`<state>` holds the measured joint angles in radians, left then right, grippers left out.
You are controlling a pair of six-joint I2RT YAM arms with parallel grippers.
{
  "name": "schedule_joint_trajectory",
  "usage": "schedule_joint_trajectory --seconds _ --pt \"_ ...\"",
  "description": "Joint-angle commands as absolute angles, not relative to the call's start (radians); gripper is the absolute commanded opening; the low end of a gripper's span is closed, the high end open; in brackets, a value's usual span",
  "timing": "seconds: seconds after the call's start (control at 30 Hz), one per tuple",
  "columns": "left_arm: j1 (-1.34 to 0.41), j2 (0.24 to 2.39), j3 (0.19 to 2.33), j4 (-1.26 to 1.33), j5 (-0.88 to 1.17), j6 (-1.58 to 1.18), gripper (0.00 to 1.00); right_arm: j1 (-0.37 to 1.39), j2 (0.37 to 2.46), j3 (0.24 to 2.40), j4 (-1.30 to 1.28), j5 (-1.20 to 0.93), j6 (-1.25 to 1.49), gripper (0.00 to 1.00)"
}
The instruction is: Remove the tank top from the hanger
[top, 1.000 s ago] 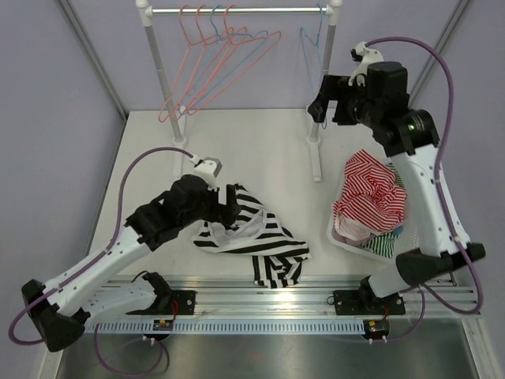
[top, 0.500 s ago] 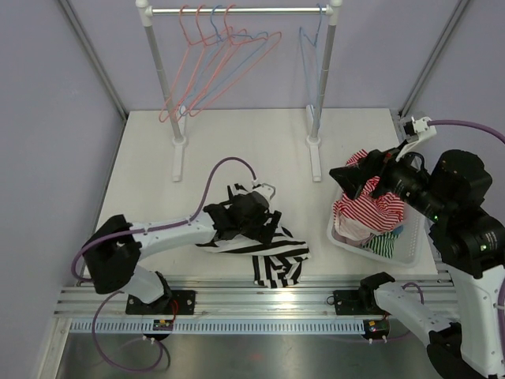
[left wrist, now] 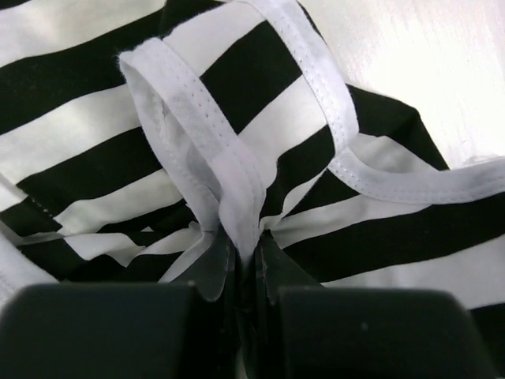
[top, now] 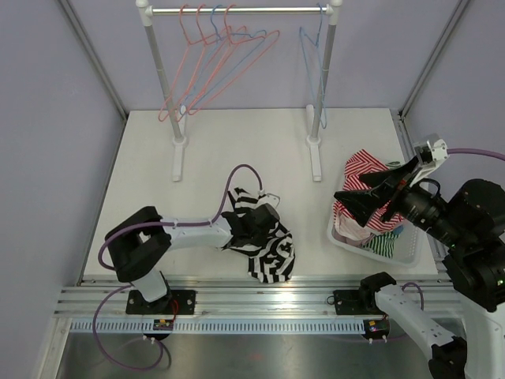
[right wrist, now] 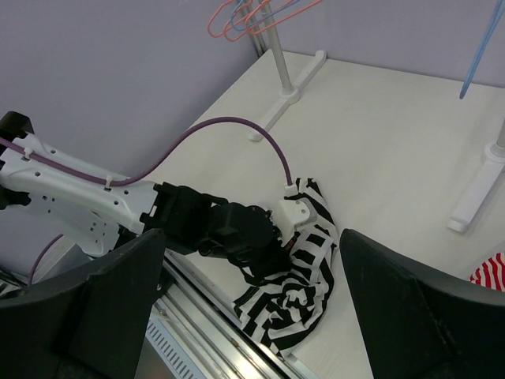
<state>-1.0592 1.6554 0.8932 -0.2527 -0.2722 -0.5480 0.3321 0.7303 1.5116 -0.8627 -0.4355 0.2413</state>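
The black-and-white striped tank top (top: pixel 272 254) lies bunched on the table near the front edge. My left gripper (top: pixel 263 227) presses into its upper part. In the left wrist view the left gripper (left wrist: pixel 241 257) is shut on a fold of the tank top's white trim (left wrist: pixel 229 170), which rises from between the jaws. The hanger is hidden; I cannot make it out in the fabric. My right gripper (top: pixel 355 193) hangs high above the basket, open and holding nothing. From the right wrist view the right gripper (right wrist: pixel 252 237) looks down on the tank top (right wrist: pixel 298 304) and the left arm.
A white basket (top: pixel 338 237) with red-striped clothes (top: pixel 367 164) stands at the right. A clothes rail (top: pixel 237 10) with pink and blue hangers (top: pixel 213 63) stands at the back, its feet (top: pixel 179 166) on the table. The metal front rail (top: pixel 260 296) runs just below the tank top.
My left gripper went from open to shut on the tank top's trim, and the cloth is now bunched narrower toward the front. The right arm swung well toward the front and slightly right.
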Motion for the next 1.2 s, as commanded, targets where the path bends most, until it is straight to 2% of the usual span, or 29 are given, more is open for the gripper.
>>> schedule_joint_trajectory --seconds 0.0,0.17,0.27,0.47,0.73,0.87,1.0,1.17 --pt "-1.063 1.557 0.877 -0.279 -0.305 -0.575 0.00 0.336 0.718 1.554 -0.874 -0.411 0.236 1.00" --pt "-1.075 1.311 0.955 -0.322 -0.301 -0.551 0.00 0.334 0.704 1.597 -0.928 -0.260 0.225 0.99" --pt "-1.089 1.253 1.058 -0.337 -0.256 -0.514 0.00 0.334 0.692 1.626 -0.954 -0.143 0.241 0.99" --pt "-1.123 1.333 1.363 -0.368 -0.126 -0.437 0.00 0.334 0.664 1.693 -0.977 0.009 0.265 0.99" --pt "-1.154 1.705 1.862 -0.380 -0.049 -0.360 0.00 0.336 0.653 1.796 -1.008 0.089 0.261 1.00" --pt "-1.154 1.948 2.220 -0.402 -0.028 -0.339 0.00 0.334 0.638 1.819 -1.011 0.107 0.268 0.99" --pt "-1.149 2.167 2.414 -0.359 -0.017 -0.336 0.00 0.334 0.614 1.835 -1.015 0.098 0.272 0.99" --pt "-1.132 2.362 2.442 -0.219 0.081 -0.376 0.00 0.336 0.601 1.815 -1.042 0.055 0.282 0.99"
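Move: Pinched at table level, the black-and-white tank top is already in the left hand's shut fingers. The basket it goes to has its middle roughly 31 cm to this hand's right and 3 cm ahead, a few centimetres higher. Inside, the red-striped top lies about 28 cm right and 7 cm ahead; the rack's right foot stands 13 cm right and 24 cm ahead. From the empty right hand, the basket is about 9 cm ahead, 12 cm right and 40 cm down. Hoisting the pinched tank top almost straight up first, the left arm climbs some 35 cm, then sweeps about 30 cm right and slightly forward over the basket, sinking near the end. Its fingers keep their grip and swing up from pointing steeply down towards the right. The right arm, open and empty, shifts about 11 cm right, drawing back and rising as it turns 30 degrees clockwise. ##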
